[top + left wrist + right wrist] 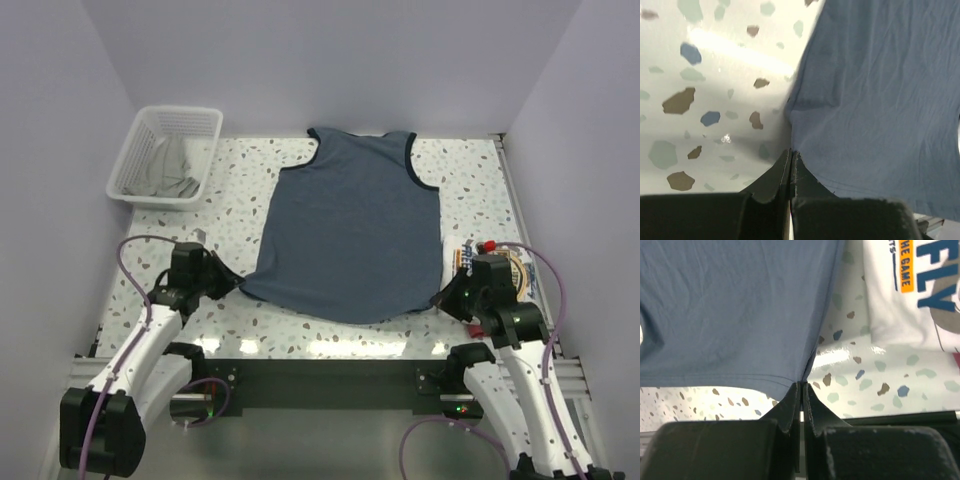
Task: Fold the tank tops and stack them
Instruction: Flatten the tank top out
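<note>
The slate-blue tank top (350,225) lies spread flat on the speckled table, neck and navy-trimmed straps toward the back wall, hem toward me. My left gripper (238,284) is shut on its near-left hem corner; in the left wrist view the blue cloth (875,90) runs into the pinched tips of that gripper (791,152). My right gripper (441,297) is shut on the near-right hem corner, and the cloth (735,310) meets the closed tips of this gripper (802,384). A folded white tank top (517,268) with blue and orange print (912,295) lies at the right, partly under my right arm.
A white mesh basket (135,150) holding grey cloth (168,165) stands at the back left corner. Walls close in the table on the left, back and right. The table's near edge runs just behind both grippers.
</note>
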Motion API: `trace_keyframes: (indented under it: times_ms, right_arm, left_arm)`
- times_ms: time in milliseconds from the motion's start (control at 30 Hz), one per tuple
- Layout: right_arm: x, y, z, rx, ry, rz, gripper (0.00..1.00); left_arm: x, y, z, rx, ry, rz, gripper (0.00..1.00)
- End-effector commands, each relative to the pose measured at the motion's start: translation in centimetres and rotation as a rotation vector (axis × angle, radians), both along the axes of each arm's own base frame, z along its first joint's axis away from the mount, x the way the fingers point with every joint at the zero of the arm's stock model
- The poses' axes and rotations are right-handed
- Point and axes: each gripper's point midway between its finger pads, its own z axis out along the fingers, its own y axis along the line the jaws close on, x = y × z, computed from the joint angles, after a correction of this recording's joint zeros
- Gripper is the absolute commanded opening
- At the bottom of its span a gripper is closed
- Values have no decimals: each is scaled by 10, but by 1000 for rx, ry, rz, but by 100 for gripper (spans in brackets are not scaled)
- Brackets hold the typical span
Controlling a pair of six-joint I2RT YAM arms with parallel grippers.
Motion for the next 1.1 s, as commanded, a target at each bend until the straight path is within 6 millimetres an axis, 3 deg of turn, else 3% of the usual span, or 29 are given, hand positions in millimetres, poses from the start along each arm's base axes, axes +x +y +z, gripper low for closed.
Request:
trace_keyframes:
  times_ms: [0,100,200,300,467,567,667,733,833,933,1067]
  right_arm:
    - [-17,-8,10,-31,63,-23,0]
    - [-15,-12,16,-53,71,-31,0]
    - [-1,-12,26,-68,36,-28,0]
    - [31,-11,31,-77,-4,-40,0]
    - [101,5,20,-48,-5,-26,0]
    - [117,12,10,-42,49,3,0]
    - [104,7,4,-63,64,16,0]
    - [79,5,-6,-72,127,43,0]
    - [48,9,-10,-42,181,86,0]
    - [9,2,-6,-54,254,89,0]
    - [-17,-18,11,-138,271,57,0]
  left_arm:
    - [21,16,34,106,-86,9,0]
    - [26,22,39,96,-89,15,0]
    - [33,28,44,84,-106,16,0]
    - [44,29,44,64,-99,24,0]
    - [86,13,62,-50,-160,21,0]
    - [107,8,71,-78,-158,9,0]
    - [110,13,74,-32,-170,0,0]
    - [101,25,68,3,-129,15,0]
    - [82,24,63,20,-93,-24,0]
    - [61,24,58,32,-62,-47,0]
    - [45,31,58,78,-37,-69,0]
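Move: Each hand holds a bottom corner of the tank top, whose spread body is to be flattened: its middle lies about 20 cm ahead of the left hand, 23 cm to its right and 5 cm below. From the right hand it lies roughly 24 cm ahead, 17 cm left and 11 cm lower. The white basket stands some 34 cm ahead of the left hand and 22 cm left; the printed shirt lies about 7 cm ahead of the right hand and 12 cm right, some 11 cm below. Forward and back, in a quick shake of the hem, both hands keep their shut grip on the corners. The left rises a little and sweeps forward over the table about 9 cm, then eases back 3 cm while still climbing, ending some 6 cm higher. The right first lifts slightly, runs forward about 10 cm while sinking, then draws back nearly 8 cm, its fingers tipping down about 10 degrees. ##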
